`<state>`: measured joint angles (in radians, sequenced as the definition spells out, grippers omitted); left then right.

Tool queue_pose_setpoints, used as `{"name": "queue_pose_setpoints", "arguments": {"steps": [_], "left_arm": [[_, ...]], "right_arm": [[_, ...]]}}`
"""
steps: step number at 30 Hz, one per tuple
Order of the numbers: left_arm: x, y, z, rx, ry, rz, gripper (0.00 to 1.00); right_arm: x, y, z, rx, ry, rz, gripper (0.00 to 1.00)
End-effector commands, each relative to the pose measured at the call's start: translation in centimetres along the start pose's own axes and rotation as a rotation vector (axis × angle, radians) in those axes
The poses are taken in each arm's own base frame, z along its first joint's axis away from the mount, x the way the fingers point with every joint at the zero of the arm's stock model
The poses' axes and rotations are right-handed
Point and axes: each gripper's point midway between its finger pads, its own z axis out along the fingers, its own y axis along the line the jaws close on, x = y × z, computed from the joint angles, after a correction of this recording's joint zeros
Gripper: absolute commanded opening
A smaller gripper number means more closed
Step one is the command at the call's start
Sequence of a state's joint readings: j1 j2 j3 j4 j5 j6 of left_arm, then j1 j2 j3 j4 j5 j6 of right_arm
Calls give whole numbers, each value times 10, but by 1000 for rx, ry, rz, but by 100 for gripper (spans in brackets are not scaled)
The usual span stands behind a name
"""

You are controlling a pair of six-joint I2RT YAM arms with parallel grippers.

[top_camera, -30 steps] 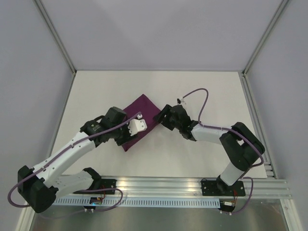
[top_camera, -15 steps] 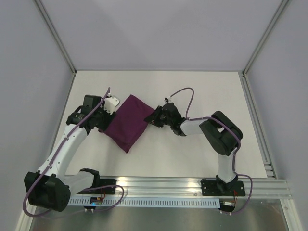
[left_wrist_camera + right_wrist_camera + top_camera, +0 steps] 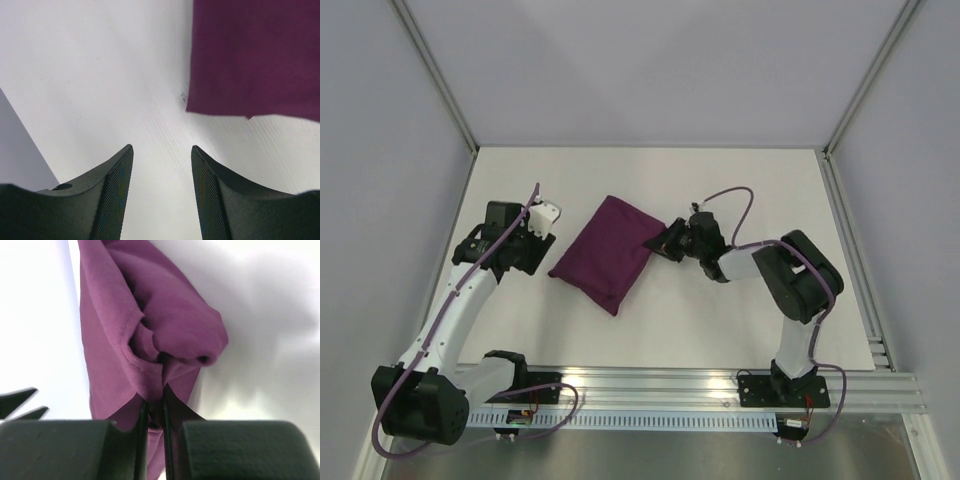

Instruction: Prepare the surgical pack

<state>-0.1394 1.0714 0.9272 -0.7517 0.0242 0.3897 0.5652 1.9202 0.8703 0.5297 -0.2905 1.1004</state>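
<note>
The surgical pack (image 3: 607, 252) is a plum-purple fabric bundle, folded into a rectangle lying diagonally on the white table (image 3: 720, 180). My right gripper (image 3: 667, 241) is at the bundle's right edge, shut on a pinch of the surgical pack (image 3: 150, 340), whose folds bunch up between the pads. My left gripper (image 3: 542, 243) stands to the left of the bundle, apart from it. In the left wrist view that gripper (image 3: 162, 165) is open with only bare table between its fingers, and a corner of the surgical pack (image 3: 255, 55) lies ahead at the upper right.
Grey enclosure walls with metal posts (image 3: 435, 80) surround the table. An aluminium rail (image 3: 720, 385) runs along the near edge by the arm bases. A purple cable (image 3: 730, 200) loops above the right arm.
My right gripper has closed on the bundle's right edge. The left arm has swung from over the bundle to its left side, and the bundle has shifted slightly to the right.
</note>
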Motion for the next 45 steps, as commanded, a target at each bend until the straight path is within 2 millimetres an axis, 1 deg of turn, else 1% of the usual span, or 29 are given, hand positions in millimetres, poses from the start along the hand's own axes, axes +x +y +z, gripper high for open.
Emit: {"name": "queue_pose_setpoints", "arguments": {"steps": [1, 2, 3, 5, 7, 8, 9, 10, 11, 12, 13, 14, 15, 16, 17, 20, 21, 23, 24, 30, 34, 38, 39, 40, 41, 42, 43, 44, 45], "left_arm": [[1, 2, -4, -17, -7, -30, 59], [2, 2, -4, -17, -6, -29, 59], [2, 2, -3, -19, -3, -31, 59], [3, 2, -2, -22, -2, -29, 59], [4, 3, -2, -25, 0, -30, 59], [4, 3, -2, -26, 2, -30, 59], [4, 3, -1, -24, 2, -30, 59], [4, 3, -1, -24, 1, -31, 59], [5, 3, -1, -24, 4, -34, 59], [4, 3, -1, -23, 0, -34, 59], [5, 3, 0, -23, 3, -35, 59], [5, 3, 0, -23, 3, -35, 59], [5, 4, 0, -22, 3, -36, 59], [5, 3, 0, -22, 4, -38, 59], [5, 3, 0, -22, 4, -38, 59], [6, 3, 1, -20, 6, -39, 59], [5, 3, 1, -19, 5, -39, 58], [6, 3, 1, -18, 6, -41, 59], [6, 3, 1, -18, 6, -39, 59], [7, 3, 1, -18, 10, -39, 59], [6, 2, 2, -14, 8, -39, 59], [6, 2, 3, -14, 8, -39, 59], [6, 2, 2, -13, 7, -39, 59], [6, 1, 2, -11, 8, -39, 59], [6, 1, 2, -6, 7, -38, 59], [7, -1, 2, -1, 7, -38, 59], [7, -1, 2, 0, 5, -39, 59], [6, -1, 2, 4, 3, -36, 59], [7, -2, 2, 6, 4, -36, 59]], "right_arm": [[-72, -39, -34, 73, -249, 134, 0], [-76, -53, -48, 97, -287, 170, 0], [-100, -65, -63, 113, -375, 226, 0], [-113, -87, -91, 150, -464, 290, 1], [-142, -115, -124, 200, -600, 361, 0], [-150, -116, -138, 194, -637, 375, 1], [-162, -145, -163, 264, -722, 422, 1], [-170, -148, -178, 269, -758, 425, 0], [-171, -154, -186, 282, -766, 431, 1], [-182, -178, -212, 334, -821, 477, 1], [-187, -182, -225, 351, -847, 462, 1], [-186, -185, -231, 343, -828, 472, 0], [-190, -201, -250, 374, -865, 511, 0], [-195, -204, -261, 374, -886, 510, 0], [-199, -215, -278, 394, -908, 520, 1], [-207, -225, -301, 436, -922, 485, 1], [-213, -233, -316, 459, -942, 501, 0], [-218, -239, -326, 471, -943, 496, 0], [-220, -247, -337, 492, -954, 499, 1], [-237, -259, -370, 521, -1004, 519, 1], [-241, -253, -370, 501, -984, 502, 0], [-235, -251, -374, 518, -994, 494, 2], [-238, -246, -377, 524, -992, 479, 7], [-237, -244, -378, 531, -981, 473, 27], [-232, -242, -377, 547, -958, 465, 40], [-233, -231, -384, 548, -977, 436, 55], [-230, -227, -388, 566, -982, 429, 59], [-219, -229, -392, 630, -973, 427, 63], [-218, -214, -402, 643, -1002, 390, 71]]}}
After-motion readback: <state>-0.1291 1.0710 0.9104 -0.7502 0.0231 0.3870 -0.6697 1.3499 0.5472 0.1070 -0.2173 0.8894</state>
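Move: Between the right hand's fingers is already the edge of the folded purple wrap, whose middle lies about 13 cm to this hand's left, 3 cm back and slightly below it. The bare table spot it is taken to is some 35 cm to the right and 2 cm ahead. The table's right-hand rail runs about 49 cm to the right, level with the hand. From the left hand, the wrap's middle is roughly 7 cm ahead, 18 cm right and 13 cm down. Dragging the pinched wrap across the table, the right hand sweeps about 49 cm right towards the rail at constant height, bowing slightly forward and then back, while it turns some 65 degrees clockwise. Beside the rail it stops, opens its fingers to let go of the wrap's edge, and just begins to draw back and up. ##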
